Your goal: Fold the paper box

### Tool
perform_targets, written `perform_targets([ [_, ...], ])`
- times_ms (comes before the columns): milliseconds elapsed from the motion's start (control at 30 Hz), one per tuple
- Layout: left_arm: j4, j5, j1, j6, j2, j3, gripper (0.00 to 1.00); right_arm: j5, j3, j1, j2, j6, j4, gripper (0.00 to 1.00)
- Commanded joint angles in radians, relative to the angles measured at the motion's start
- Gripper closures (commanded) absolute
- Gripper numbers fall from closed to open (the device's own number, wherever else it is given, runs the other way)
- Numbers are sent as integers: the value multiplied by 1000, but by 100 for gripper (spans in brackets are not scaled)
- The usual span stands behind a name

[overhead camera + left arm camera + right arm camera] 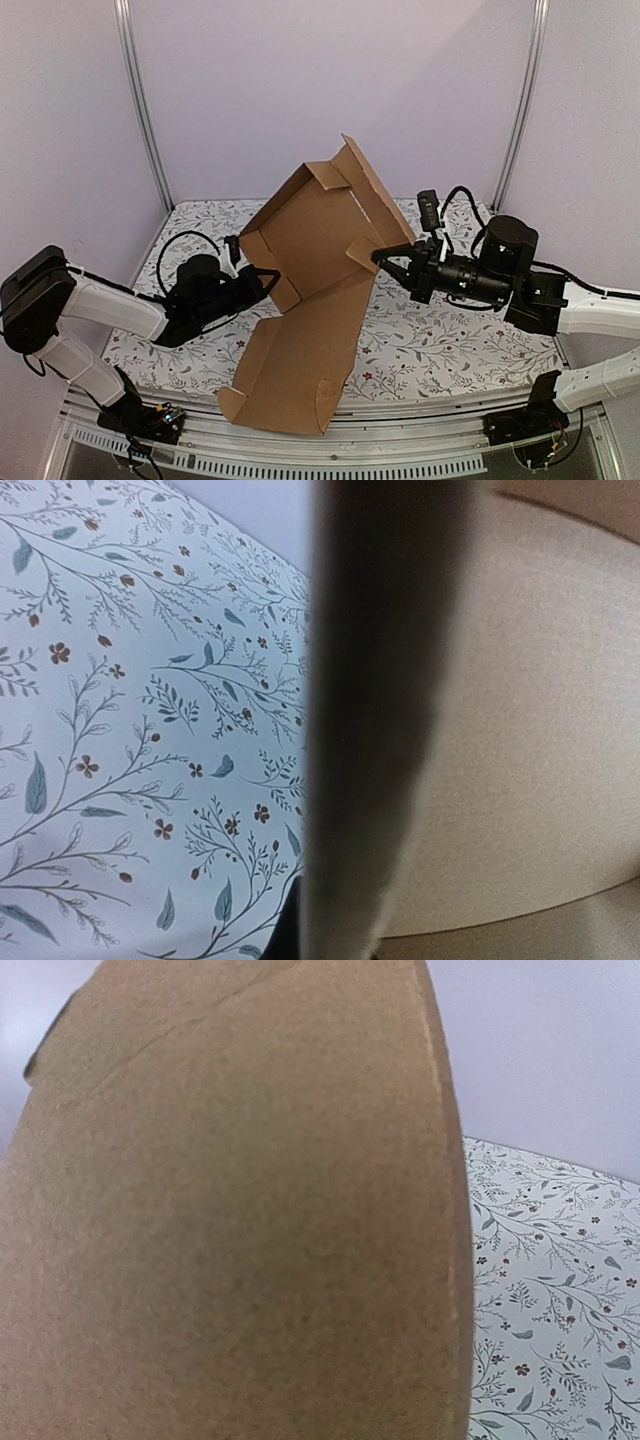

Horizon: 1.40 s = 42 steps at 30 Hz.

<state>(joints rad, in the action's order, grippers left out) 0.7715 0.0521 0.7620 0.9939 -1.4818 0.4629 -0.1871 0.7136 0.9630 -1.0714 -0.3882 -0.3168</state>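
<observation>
The paper box [320, 260], a large brown die-cut cardboard sheet with part-raised flaps, stands tilted over the table, its lower end down by the front edge. My left gripper [270, 280] is shut on a small flap at the sheet's left side. My right gripper [383, 258] is shut on a flap at its right edge. In the left wrist view a dark blurred cardboard edge runs down the middle, with the paper box [540, 730] surface to its right; the fingers are mostly hidden. The paper box [250, 1240] fills most of the right wrist view and hides that gripper's fingers.
The table [450, 350] wears a white cloth with a floral print, also seen as the table cloth [120, 680] and as the table cloth [560, 1290]. Lilac walls and two metal posts close the back. A metal rail [400, 410] runs along the front edge.
</observation>
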Motion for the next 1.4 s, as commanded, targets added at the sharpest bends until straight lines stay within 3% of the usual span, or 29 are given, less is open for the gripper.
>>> perform_targets([
  [0,22,-39,-9,-35,-2,24,100,61,45,14,-28,14,141,100],
  [367,-124,-29,-28,-141,39,86,100,135,81,18,5,148,520,100],
  [733,-143,-26,-42,-165,25,92,100,180,108,18,69,180,581,95],
  [1000,-168,20,-43,-235,43,84,100,200,177,17,147,276,788,92],
  [1367,-210,54,-43,-385,96,90,100,241,302,18,204,377,996,66],
])
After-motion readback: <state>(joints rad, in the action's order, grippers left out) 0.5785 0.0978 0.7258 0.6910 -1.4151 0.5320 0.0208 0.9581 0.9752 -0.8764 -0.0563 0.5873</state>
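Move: The right hand's shut fingers are already against the small corner tab of the raised panel, whose middle lies about 2 cm to their left and 1 cm ahead. From that hand, the right side wall rises some 7 cm ahead and 7 cm above, neither left nor right; the fold crease's middle is 8 cm left, level fore and aft, 7 cm lower. The left hand grips the left side wall; from it the tab is roughly 10 cm back, 17 cm right and 16 cm higher. From its touch on the corner tab, the right hand sinks about 7 cm with a drift to the right, then draws off rightward and slightly back while rising again, coming free of the cardboard; its fingertips tip down some 30 degrees and begin to open. The left hand keeps its pinch on the left side wall, easing a couple of centimetres forward and left and rolling about 15 degrees, right side down. ##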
